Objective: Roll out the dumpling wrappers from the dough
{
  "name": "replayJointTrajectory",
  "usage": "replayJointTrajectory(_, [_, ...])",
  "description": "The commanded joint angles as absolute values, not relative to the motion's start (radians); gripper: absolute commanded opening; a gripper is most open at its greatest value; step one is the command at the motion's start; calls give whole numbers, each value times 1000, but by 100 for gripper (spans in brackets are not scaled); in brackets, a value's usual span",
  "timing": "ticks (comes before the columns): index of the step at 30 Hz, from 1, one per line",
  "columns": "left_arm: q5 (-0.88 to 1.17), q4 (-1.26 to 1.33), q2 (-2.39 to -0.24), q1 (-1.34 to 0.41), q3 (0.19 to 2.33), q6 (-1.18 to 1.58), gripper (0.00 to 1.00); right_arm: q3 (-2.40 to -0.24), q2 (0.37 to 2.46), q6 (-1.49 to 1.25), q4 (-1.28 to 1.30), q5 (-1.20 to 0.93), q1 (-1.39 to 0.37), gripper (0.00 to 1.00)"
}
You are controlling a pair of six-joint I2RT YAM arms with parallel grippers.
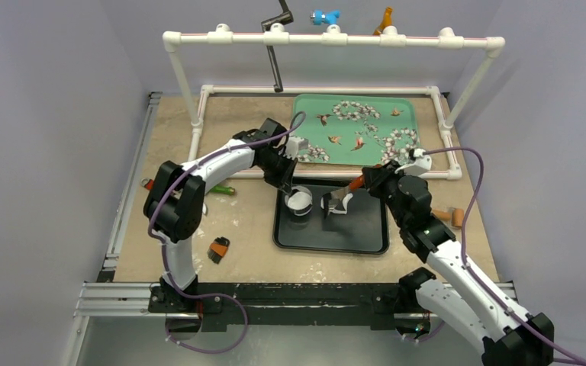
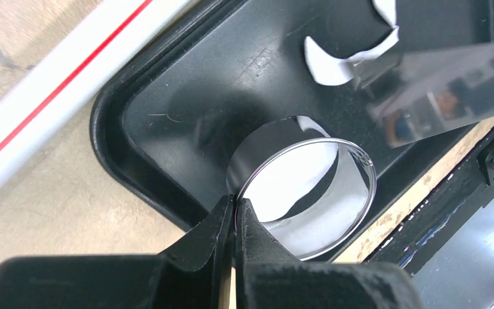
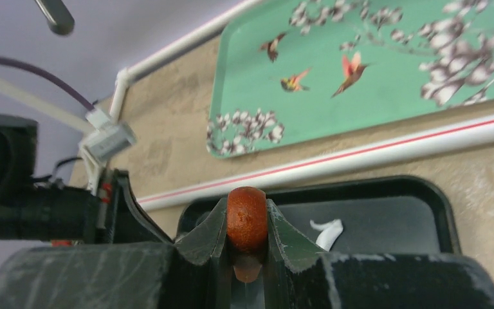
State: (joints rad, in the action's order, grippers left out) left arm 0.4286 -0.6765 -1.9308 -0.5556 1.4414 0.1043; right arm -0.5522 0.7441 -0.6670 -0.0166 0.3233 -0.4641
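Observation:
My left gripper [image 2: 235, 205] is shut on the thin wall of a metal ring cutter [image 2: 305, 193], which stands in the black tray [image 2: 167, 109]. Flat white dough, seemingly a dumpling wrapper [image 2: 289, 187], shows inside the ring. My right gripper [image 3: 247, 215] is shut on the brown wooden handle [image 3: 247, 219] of a scraper. The scraper's shiny blade [image 2: 437, 77] rests over a curved white dough scrap [image 2: 334, 61]. From above, the left gripper [image 1: 294, 191] and the right gripper [image 1: 360, 183] are apart over the tray's far half [image 1: 328, 236].
A green bird-print tray [image 1: 355, 130] lies behind the black tray, inside a white pipe frame [image 1: 328, 38]. A brown-handled tool [image 1: 452, 216] lies at the right. A green item [image 1: 225, 191] and an orange-black item [image 1: 218, 250] lie at the left.

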Motion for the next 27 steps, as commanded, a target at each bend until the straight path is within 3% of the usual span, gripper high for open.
replayJointTrajectory(1, [421,-680,-1781,-544,1454,59,0,-510,786,-771,-127,121,-451,0])
replayJointTrajectory(12, [520,-663,-1759,-546,1400,96,0,-235,907,-890,-651,3,-435,0])
replayJointTrajectory(27, [563,-556,-1867,-548,1329,173,0,-121,998,-1003,-793,-41,-327,0])
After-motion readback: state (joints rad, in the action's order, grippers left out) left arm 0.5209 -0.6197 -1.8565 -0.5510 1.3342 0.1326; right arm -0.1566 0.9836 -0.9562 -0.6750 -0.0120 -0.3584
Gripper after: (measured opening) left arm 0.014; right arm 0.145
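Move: The left hand pinches the rim of the ring cutter, whose middle lies about 3 cm right, 2 cm back and 2 cm below; the scraper blade hangs some 11 cm right, 3 cm back and 4 cm above that hand. From the right hand, holding the scraper's handle, the cutter lies about 16 cm left, 2 cm back and 18 cm down, the dough scraps some 8 cm left, 1 cm back and 20 cm down. The left hand lifts the cutter about 6 cm, then lowers it again while drawing back 2 cm, keeping its pinch on the rim. Meanwhile the right hand, still gripping the handle, sinks about 10 cm and swings left, easing slightly right at the end, rolling some 20 degrees left side up, to bring the scraper blade past the scraps and under the cutter. ##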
